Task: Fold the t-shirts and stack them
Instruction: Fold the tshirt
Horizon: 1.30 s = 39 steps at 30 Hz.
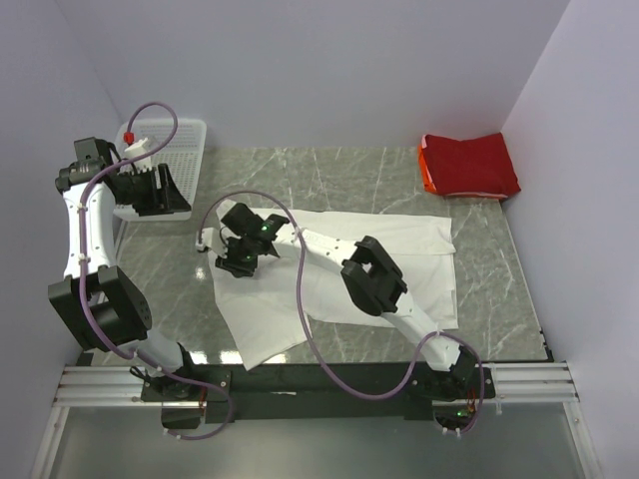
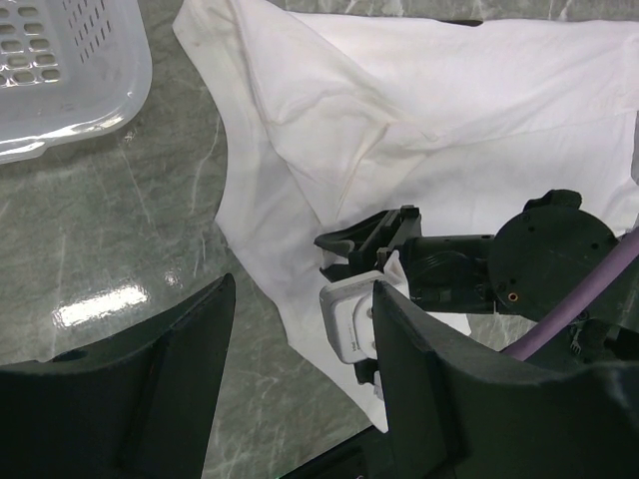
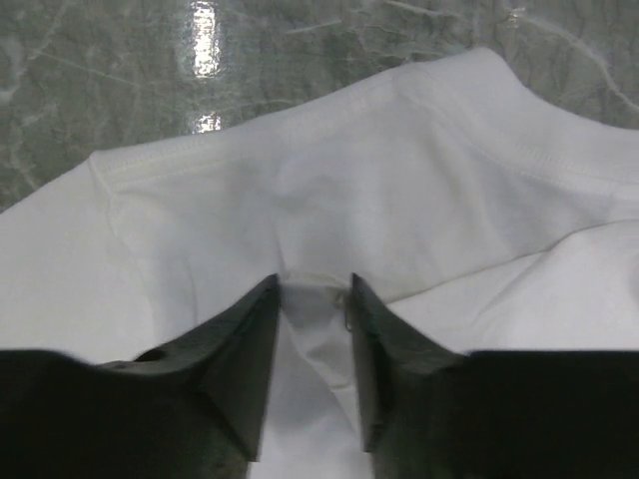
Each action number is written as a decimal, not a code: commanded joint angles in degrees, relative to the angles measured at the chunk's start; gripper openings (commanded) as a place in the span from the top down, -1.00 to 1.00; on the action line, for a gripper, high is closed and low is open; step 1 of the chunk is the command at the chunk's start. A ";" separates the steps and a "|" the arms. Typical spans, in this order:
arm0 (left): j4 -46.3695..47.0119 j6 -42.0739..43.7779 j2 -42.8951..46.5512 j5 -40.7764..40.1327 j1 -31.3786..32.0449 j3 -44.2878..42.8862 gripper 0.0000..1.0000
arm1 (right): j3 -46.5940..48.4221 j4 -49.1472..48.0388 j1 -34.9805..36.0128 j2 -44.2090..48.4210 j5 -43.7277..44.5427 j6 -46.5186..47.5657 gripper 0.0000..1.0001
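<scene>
The white t-shirt (image 1: 419, 239) lies spread across the marble table, its left part rumpled. My right gripper (image 1: 238, 261) is down on that left part near the sleeve. In the right wrist view its jaws (image 3: 315, 284) are part open, closing around a fold of the white t-shirt (image 3: 399, 150), not yet gripping it. The red t-shirt (image 1: 469, 165) lies folded at the back right corner. My left gripper (image 1: 160, 190) hangs above the table's left side by the basket, open and empty (image 2: 303, 289). The left wrist view shows the white t-shirt (image 2: 449, 120) and the right gripper (image 2: 359, 244) on it.
A white plastic mesh basket (image 1: 190, 135) stands at the back left corner, its rim (image 2: 80, 100) close to my left gripper. The right arm (image 1: 374, 274) stretches over the shirt, its purple cable looping above. White walls close in the table on three sides.
</scene>
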State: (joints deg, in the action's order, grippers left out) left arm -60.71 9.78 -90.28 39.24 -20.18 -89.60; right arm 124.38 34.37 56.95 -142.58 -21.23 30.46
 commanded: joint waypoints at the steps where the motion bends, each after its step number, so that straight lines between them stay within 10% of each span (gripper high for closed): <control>1: 0.85 -0.20 0.02 2.06 -0.29 -0.13 -0.26 | 0.69 0.08 -0.52 4.24 -1.88 -0.31 0.23; 8: 0.85 -0.29 -0.77 2.42 -0.29 -0.57 -0.25 | 1.39 0.70 -0.96 3.89 -2.50 -0.40 0.34; 13: 1.12 -0.64 -0.86 2.24 -0.29 -0.66 -0.25 | 1.83 1.40 -0.87 4.50 -3.29 -0.31 1.00; 39: 3.58 -1.87 -0.77 -4.35 -0.29 0.75 -0.21 | -4.58 1.05 -2.02 13.29 -11.37 -1.19 1.00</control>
State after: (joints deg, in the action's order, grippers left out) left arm -58.85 8.03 -91.02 35.83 -20.18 -89.21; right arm 120.88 35.35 55.07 -133.56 -29.30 28.45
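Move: The right hand reaches across to its left. Its half-open fingers stand astride a small ridge of the t-shirt's upper layer, right at the hand point and about 1 cm down. The shirt's left edge is some 6 cm to the left, level with it. The spread sleeve lies about 15 cm back and 6 cm to the right; the white basket is roughly 25 cm ahead and 19 cm left. From the left hand the ridge is about 7 cm back, 16 cm right and 20 cm below. Almost in place at first, the right hand shuts its half-open fingers fully on the ridge of the t-shirt, pinching it, then goes straight up away from the table about 8 cm, its fingertips tilting up some 8 degrees. Near the end it eases back down a centimetre or so with a slight drift back, fingers kept shut. ##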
